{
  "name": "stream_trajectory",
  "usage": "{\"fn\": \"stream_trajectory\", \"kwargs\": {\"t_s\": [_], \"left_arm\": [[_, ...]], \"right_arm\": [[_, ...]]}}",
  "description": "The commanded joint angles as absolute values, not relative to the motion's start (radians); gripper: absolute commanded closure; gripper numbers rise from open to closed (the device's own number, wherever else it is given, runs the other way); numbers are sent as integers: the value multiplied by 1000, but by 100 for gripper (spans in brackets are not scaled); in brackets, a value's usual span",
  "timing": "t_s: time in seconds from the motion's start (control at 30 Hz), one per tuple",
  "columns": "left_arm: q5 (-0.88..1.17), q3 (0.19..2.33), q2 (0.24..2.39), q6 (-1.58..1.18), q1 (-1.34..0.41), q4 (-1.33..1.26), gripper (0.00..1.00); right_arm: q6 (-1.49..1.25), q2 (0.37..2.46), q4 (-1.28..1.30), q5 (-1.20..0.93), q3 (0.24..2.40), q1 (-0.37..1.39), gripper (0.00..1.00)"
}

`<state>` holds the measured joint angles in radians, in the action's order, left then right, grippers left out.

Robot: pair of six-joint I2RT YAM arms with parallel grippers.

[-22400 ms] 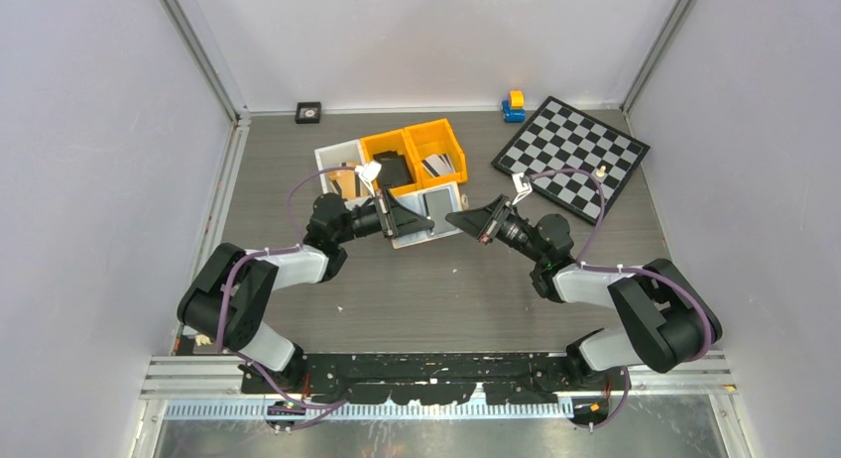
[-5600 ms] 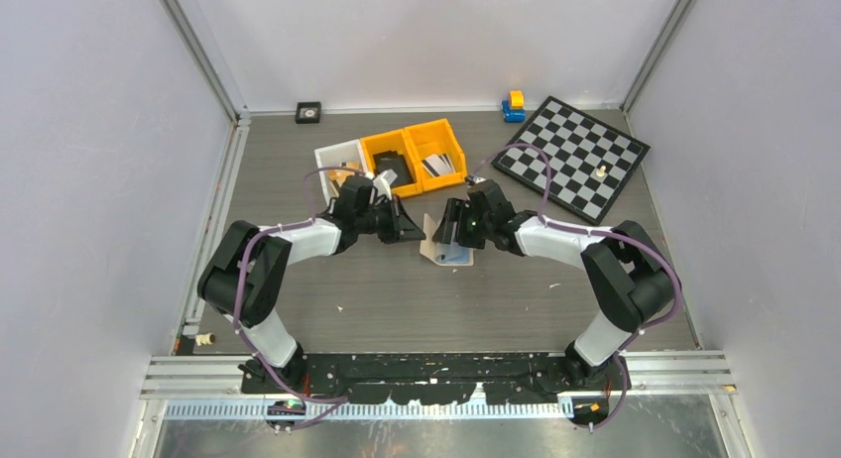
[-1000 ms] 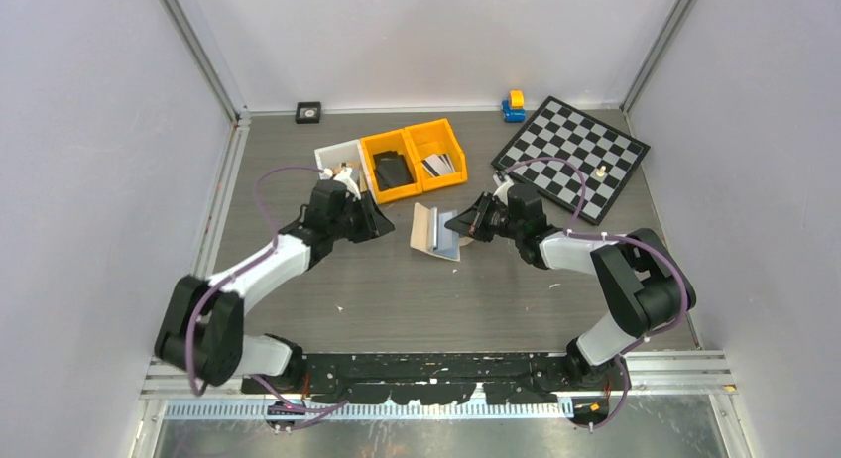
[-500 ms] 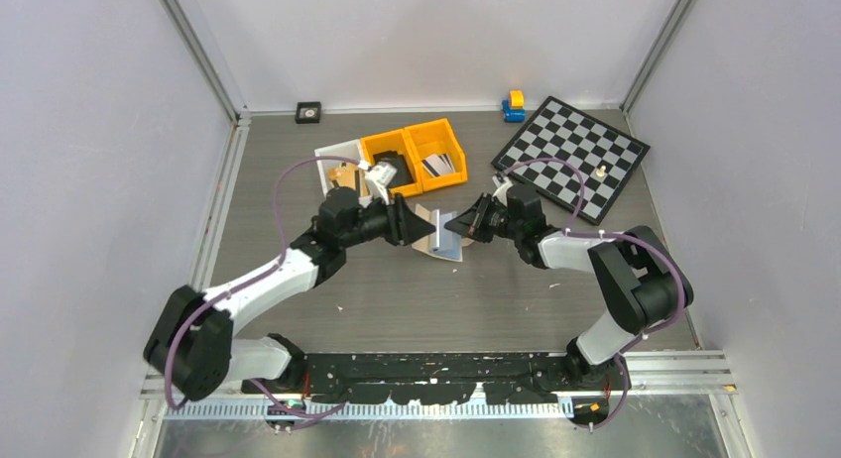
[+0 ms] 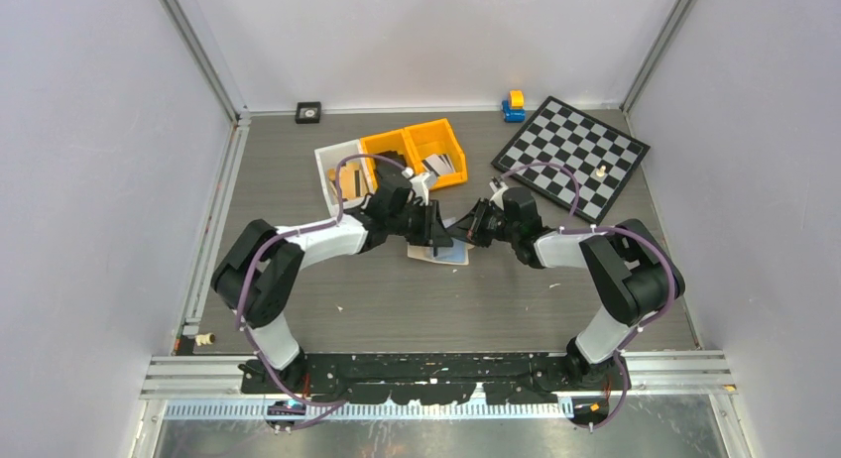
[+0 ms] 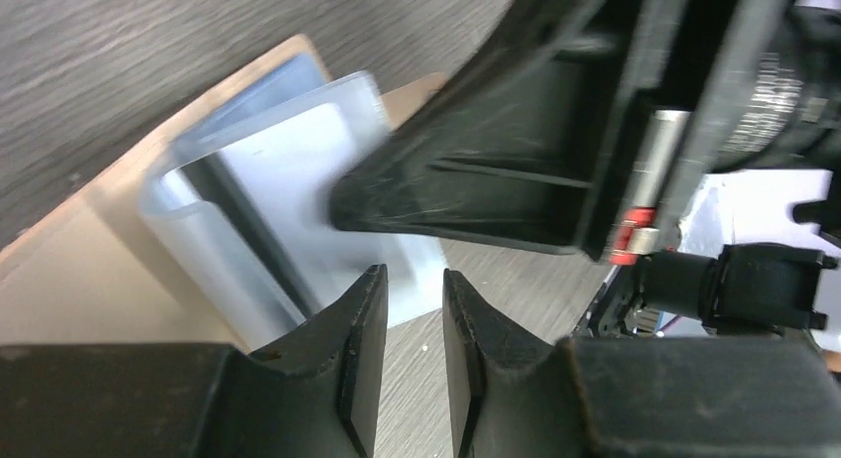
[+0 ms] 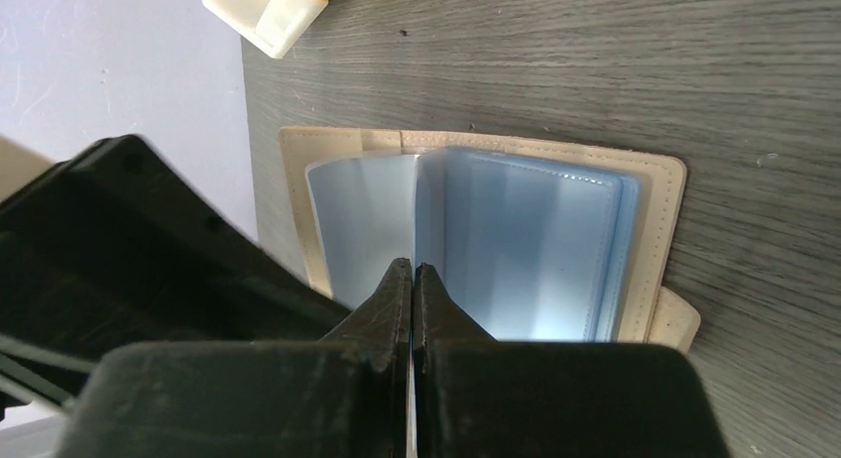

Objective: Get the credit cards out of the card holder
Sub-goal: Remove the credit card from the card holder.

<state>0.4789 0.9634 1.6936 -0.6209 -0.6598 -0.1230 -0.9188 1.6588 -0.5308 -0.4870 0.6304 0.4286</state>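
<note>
The beige card holder (image 5: 437, 253) lies open on the table between both grippers, its see-through pockets (image 7: 526, 240) fanned up. My right gripper (image 7: 412, 267) is shut on the thin upright edge of one pocket leaf; in the top view it (image 5: 464, 232) sits at the holder's right side. My left gripper (image 6: 415, 275) hovers low over the holder (image 6: 89, 270) facing the right gripper, jaws a narrow gap apart with only table showing between them. A dark stripe (image 6: 248, 230) shows through one pocket, like a card inside. Striped credit cards (image 5: 437, 164) lie in the right orange bin.
Two orange bins (image 5: 448, 141) and a white bin (image 5: 329, 166) stand just behind the left arm. A chessboard (image 5: 572, 156) with a small piece lies at the back right, a blue and yellow toy (image 5: 513, 105) beside it, and a small black square (image 5: 308, 111) by the back wall.
My left arm has swung in from the left to the holder, its jaws now slightly open. The holder now lies flatter. The right gripper stays shut at the holder.
</note>
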Motion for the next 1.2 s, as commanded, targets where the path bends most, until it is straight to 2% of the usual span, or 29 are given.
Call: {"fn": "stream_trajectory", "kwargs": {"t_s": [0.0,0.13,0.3,0.47,0.6,0.9,1.03,1.17], "left_arm": [[430,997,1736,-650,-618,7,73],[538,935,1770,-754,-529,-121,77],[547,958,1796,-740,-513,-61,77],[531,961,1797,-732,-507,-32,74],[611,948,1834,-782,-491,-109,70],[706,928,1898,-868,-456,-223,69],[750,921,1931,-921,-454,-293,69],[791,905,1947,-970,-450,-385,78]], "right_arm": [[-917,1661,-579,-484,670,434,99],[-932,1683,-588,-493,674,432,99],[-946,1706,-603,-503,676,429,99],[-968,1724,-632,-519,670,414,99],[-998,1752,-689,-541,663,405,100],[-1128,1904,-966,-612,636,371,99],[-1124,1917,-953,-609,642,368,99],[-1103,1910,-914,-597,647,369,99]]}}
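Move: The credit card, its dark stripe showing in the raised sleeve page, lies about 2 cm ahead of the left hand, 2 cm to its left and 5 below. The open card holder's middle is level with that hand fore and aft, some 3 cm left and 9 down; the orange bin stands 16 cm ahead and 3 left. For the right hand, which already pinches the page, the card is about 2 cm left, 1 back and 1 lower. Down, left and a little forward, about 7 cm lower in all, the left hand swings around to the card's striped edge, rolling some 25 degrees with its forward side dipping; after overshooting left slightly it eases back, its fingers still partly open around the card's near corner. The right hand keeps its pinch on the sleeve page and presses on down and forward, about 3 cm down. ##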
